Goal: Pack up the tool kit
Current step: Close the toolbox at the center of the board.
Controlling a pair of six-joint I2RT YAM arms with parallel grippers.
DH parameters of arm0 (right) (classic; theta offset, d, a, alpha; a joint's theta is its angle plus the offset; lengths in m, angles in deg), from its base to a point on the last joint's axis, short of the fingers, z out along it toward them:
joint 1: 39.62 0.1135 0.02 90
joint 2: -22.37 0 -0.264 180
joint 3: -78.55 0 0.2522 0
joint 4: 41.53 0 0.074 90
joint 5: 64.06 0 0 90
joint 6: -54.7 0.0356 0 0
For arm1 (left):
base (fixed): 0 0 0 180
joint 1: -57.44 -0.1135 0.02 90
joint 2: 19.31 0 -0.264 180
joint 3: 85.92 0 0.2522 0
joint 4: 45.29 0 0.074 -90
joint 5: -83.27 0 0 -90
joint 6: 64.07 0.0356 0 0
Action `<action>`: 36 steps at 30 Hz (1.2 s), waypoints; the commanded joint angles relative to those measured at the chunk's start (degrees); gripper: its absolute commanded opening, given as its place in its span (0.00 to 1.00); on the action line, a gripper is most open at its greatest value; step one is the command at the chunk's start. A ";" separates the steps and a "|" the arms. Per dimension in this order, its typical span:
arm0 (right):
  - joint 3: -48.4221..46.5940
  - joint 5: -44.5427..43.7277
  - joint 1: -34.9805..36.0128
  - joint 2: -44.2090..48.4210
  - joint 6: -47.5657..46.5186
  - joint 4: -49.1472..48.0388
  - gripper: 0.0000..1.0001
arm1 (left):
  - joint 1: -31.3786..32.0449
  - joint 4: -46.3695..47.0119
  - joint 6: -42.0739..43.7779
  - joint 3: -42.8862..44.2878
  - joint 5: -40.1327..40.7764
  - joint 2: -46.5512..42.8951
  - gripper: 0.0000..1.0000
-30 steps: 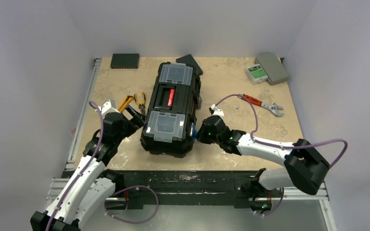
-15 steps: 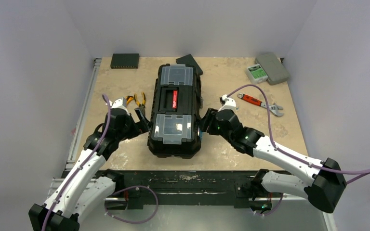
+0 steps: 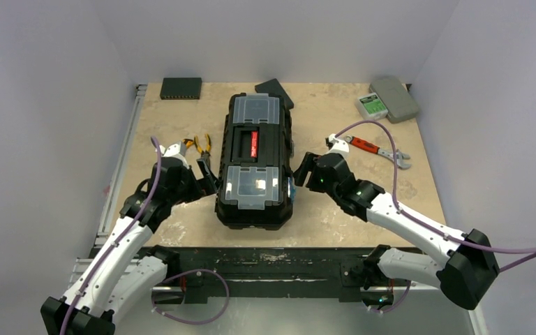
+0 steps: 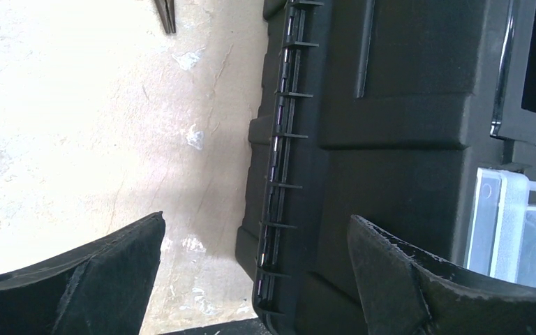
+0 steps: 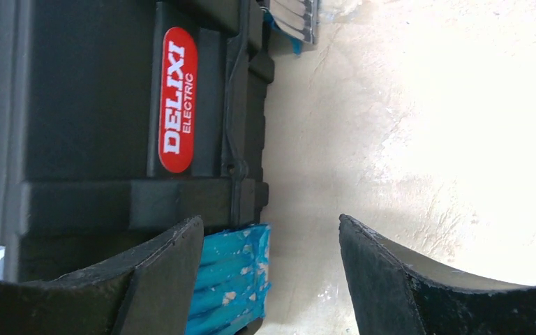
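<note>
The black toolbox (image 3: pixel 255 160) stands closed mid-table, with two clear lid compartments and a red label on its handle. My left gripper (image 3: pixel 206 173) is open against the box's left side. In the left wrist view the box's ribbed edge (image 4: pixel 283 174) lies between the spread fingers (image 4: pixel 112 279). My right gripper (image 3: pixel 300 171) is open at the box's right side. The right wrist view shows a red DELIXI label (image 5: pixel 179 99) and a blue latch (image 5: pixel 230 276) just inside the left finger, not gripped. Yellow-handled pliers (image 3: pixel 199 144) lie left of the box and a red-handled wrench (image 3: pixel 377 150) right of it.
A thin black rectangular device (image 3: pixel 181 87) sits at the back left. A flat grey case (image 3: pixel 394 98) and a small green-and-white device (image 3: pixel 371 105) sit at the back right. A dark flat object (image 3: pixel 276 89) lies behind the toolbox. White walls enclose the table.
The right gripper has gone from shut to open and its arm has moved farther up the box's right side. The toolbox has turned from skewed to square. The left gripper stayed open.
</note>
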 commanded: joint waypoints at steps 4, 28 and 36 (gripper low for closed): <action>1.65 10.51 -1.34 0.56 -2.37 -5.20 0.69 | 1.11 -2.23 2.86 4.66 -2.37 -1.92 1.00; 0.45 7.36 13.39 0.42 0.66 -7.63 0.71 | 1.56 -5.34 4.65 10.78 -2.32 -2.57 1.00; -2.13 11.51 2.89 3.50 -3.43 -1.31 0.72 | 7.10 -6.05 5.53 15.58 3.20 -0.12 1.00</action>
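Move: The toolbox stands lengthwise between the hands, its middle about 14 cm to the right of the left hand and 6 cm farther out. The same middle lies roughly 15 cm left of the right hand, 4 cm ahead, and about 5 cm lower than both hands. On its right face, the teal pouch is some 3 cm left and 4 cm back of the right hand, the silver flap 3 cm left and 8 cm ahead. The pliers lie 12 cm ahead and 4 cm left of the left hand, on the table. The toolbox's near end is pushed leftward along its right face by the right hand, fingers held partly open, which sweeps about 10 cm left and 7 cm back with a counter-clockwise turn, then draws off rightward, forward and up. Meanwhile the left hand, wide open, rises about 5 cm to end over the lid's near left part. ##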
